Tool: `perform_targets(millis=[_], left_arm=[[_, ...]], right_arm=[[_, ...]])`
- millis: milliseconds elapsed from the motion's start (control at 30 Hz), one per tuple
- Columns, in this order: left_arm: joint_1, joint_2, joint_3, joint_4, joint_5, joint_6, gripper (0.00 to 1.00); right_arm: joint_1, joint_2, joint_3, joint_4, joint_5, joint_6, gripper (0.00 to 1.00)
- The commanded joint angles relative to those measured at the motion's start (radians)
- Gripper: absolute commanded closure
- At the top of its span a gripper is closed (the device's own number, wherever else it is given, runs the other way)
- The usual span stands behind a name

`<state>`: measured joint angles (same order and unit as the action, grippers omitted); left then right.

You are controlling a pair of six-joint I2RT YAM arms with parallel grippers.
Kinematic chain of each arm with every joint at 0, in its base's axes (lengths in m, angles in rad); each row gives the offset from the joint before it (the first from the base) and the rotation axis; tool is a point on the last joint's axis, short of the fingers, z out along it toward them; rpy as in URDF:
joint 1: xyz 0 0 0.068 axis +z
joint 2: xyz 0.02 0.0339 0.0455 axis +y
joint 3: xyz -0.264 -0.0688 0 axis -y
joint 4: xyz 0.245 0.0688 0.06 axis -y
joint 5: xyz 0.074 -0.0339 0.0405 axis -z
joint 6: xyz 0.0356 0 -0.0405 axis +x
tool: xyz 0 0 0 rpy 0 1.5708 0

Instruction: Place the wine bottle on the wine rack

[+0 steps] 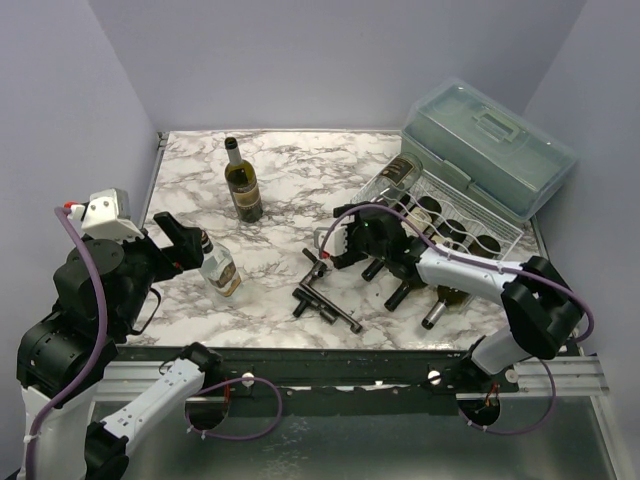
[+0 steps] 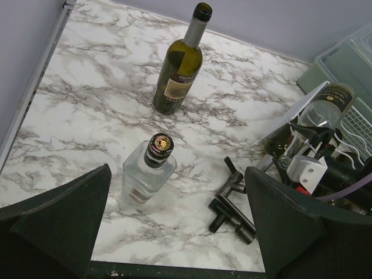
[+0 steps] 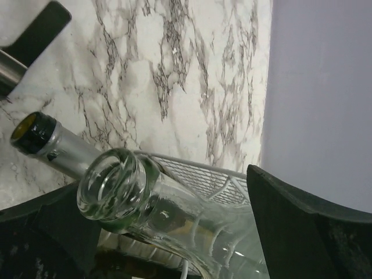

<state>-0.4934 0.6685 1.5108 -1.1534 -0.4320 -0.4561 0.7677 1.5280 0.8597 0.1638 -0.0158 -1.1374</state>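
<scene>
The silver wire wine rack (image 1: 470,225) stands at the right and holds several bottles lying down, necks toward me. A clear wine bottle (image 1: 401,172) lies in its far-left cradle. My right gripper (image 1: 352,234) is open at that bottle's neck. In the right wrist view the clear neck and open mouth (image 3: 110,185) sit between the spread fingers (image 3: 302,226), with a gap on the right side, over the rack's mesh (image 3: 203,177). A green wine bottle (image 1: 243,185) stands upright at the back. My left gripper (image 1: 185,245) is open and empty, to the left of a small clear square bottle (image 2: 145,174).
A translucent grey-green lidded box (image 1: 490,150) sits behind the rack at the far right. A black metal T-shaped tool (image 1: 325,295) lies on the marble near the front, between the arms. A second open bottle neck (image 3: 36,133) lies beside the clear one.
</scene>
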Motion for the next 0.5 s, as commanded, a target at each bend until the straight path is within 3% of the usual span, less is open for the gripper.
perform_targets(millis=[0, 267, 367, 467], left_arm=[[-0.007, -0.006, 0.013, 0.011, 0.013, 0.003, 0.01], [-0.007, 0.001, 0.03, 0.018, -0.013, 0.029, 0.01], [-0.007, -0.002, 0.035, 0.029, -0.026, 0.035, 0.01], [-0.007, -0.01, 0.04, 0.041, -0.037, 0.035, 0.01]], right_arm=[[0.051, -0.007, 0.065, -0.132, -0.027, 0.096, 0.0], [0.196, -0.093, 0.063, -0.177, -0.033, 0.251, 0.0], [0.262, -0.107, 0.131, -0.228, -0.091, 0.405, 0.0], [0.292, -0.121, 0.163, -0.138, -0.187, 0.614, 0.0]])
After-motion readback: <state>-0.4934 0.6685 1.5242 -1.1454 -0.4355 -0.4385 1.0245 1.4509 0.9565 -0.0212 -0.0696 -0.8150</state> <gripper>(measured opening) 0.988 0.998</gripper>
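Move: The open right fingers straddle the neck of the clear bottle on the rack; its middle lies about 10 cm ahead, 9 cm right and 3 cm higher. The black tool lies some 12 cm back, 8 cm left and 12 cm below. The standing wine bottle is roughly 14 cm ahead and 29 cm left, the square bottle 8 cm back and 33 cm left. From the left hand the clear bottle is about 29 cm ahead, 44 cm right and 22 cm below. Fingers already wide open, the right hand comes clear of the clear bottle's neck and backs away from the rack towards a place above the black tool. It travels roughly 10 cm back and 8 cm left, speeding up as it goes and lifting a little late on, while the wrist turns some 20 degrees and swings the fingertips farther to the left. ##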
